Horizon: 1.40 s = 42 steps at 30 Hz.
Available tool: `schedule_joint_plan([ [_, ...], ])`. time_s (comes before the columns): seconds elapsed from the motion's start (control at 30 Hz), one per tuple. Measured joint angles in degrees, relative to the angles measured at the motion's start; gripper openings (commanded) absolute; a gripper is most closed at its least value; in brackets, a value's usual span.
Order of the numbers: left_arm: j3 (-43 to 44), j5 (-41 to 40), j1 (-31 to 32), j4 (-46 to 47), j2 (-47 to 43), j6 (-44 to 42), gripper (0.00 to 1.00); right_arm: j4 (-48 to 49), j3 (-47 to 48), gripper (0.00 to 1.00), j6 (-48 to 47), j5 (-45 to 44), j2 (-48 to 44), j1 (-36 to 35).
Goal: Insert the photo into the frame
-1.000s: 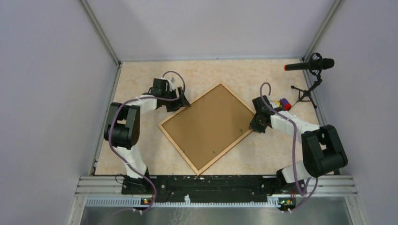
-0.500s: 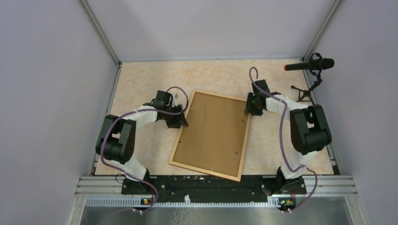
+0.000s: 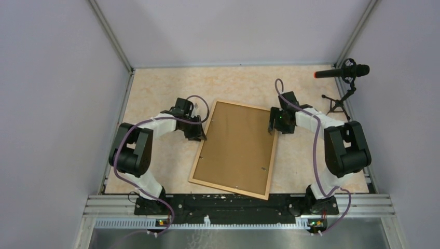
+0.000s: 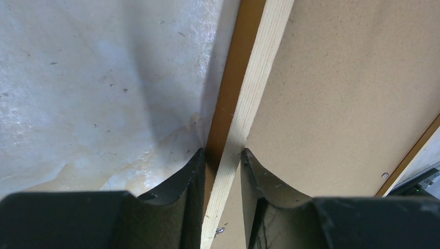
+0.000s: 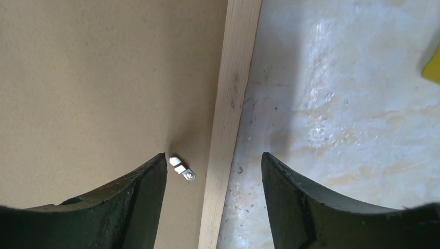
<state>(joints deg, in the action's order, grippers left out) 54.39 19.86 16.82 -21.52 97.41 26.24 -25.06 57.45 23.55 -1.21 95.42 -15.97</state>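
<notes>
The frame [image 3: 228,189] lies back side up in the middle of the table, its long sides running near to far, with the brown backing board [image 3: 236,148] set in it. The photo is not in view. My left gripper [image 3: 200,136] is shut on the frame's left rail [image 4: 254,88], one finger on each side of it. My right gripper [image 3: 273,126] is open and straddles the right rail [image 5: 233,78] near the far right corner, without touching it. A small metal clip [image 5: 182,168] sits on the board [image 5: 104,78] by my right gripper's inner finger.
A microphone [image 3: 342,71] on a small tripod [image 3: 337,104] stands at the far right of the table. Grey walls close in the marbled tabletop [image 3: 155,88] on three sides. A yellow thing [image 5: 431,65] shows at the right wrist view's right edge.
The frame turned from a diamond pose to nearly straight, then shifted slightly. My right gripper moved from the right corner to the far right rail. My left gripper stayed on the left rail.
</notes>
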Motion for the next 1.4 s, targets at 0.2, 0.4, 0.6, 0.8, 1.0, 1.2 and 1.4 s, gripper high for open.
schedule_joint_plan([
  [0.2,0.02,0.17,0.04,0.09,0.11,0.20,0.29,-0.68,-0.57,0.57,-0.02,0.22,-0.35,-1.18],
  [0.4,0.02,0.22,0.11,0.13,0.11,0.20,0.28,-0.63,-0.35,0.43,0.02,-0.48,0.37,-2.19],
  [0.6,0.00,0.26,0.07,0.20,0.11,0.31,0.26,-2.03,0.87,0.00,1.73,-5.70,0.74,-2.45],
  [0.8,-0.20,0.33,0.09,0.52,0.11,0.57,0.25,-2.16,1.60,0.00,3.54,-6.73,1.36,-2.73],
  [1.0,-0.74,0.70,-0.04,1.29,-0.15,0.76,0.23,-2.40,3.04,0.00,2.86,-6.25,2.60,-2.73],
  [1.2,-3.85,0.39,-0.52,3.85,-2.38,2.47,0.23,-0.46,9.33,0.00,-1.64,-4.70,8.20,-2.64],
  [1.4,-12.37,2.23,-0.55,9.16,-8.83,5.09,0.38,2.56,18.84,0.01,-8.28,0.52,16.04,-2.62],
])
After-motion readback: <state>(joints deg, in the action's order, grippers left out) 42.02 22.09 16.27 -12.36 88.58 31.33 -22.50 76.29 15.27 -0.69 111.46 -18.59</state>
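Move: The frame's right bar runs between the right hand's open fingers, about 1 cm below them, straight ahead and sideways 0; a small metal tab sits some 2 cm to its left and 1 cm nearer the base. A yellow block lies roughly 13 cm to that hand's right and 4 cm farther out. The left hand already has the frame's left bar between its fingers, level with them; the right bar's spot is some 31 cm to its right and 3 cm ahead. Right hand pinches its bar, then swings forward-left about 10 cm while the left, still gripping, pulls back 3. ##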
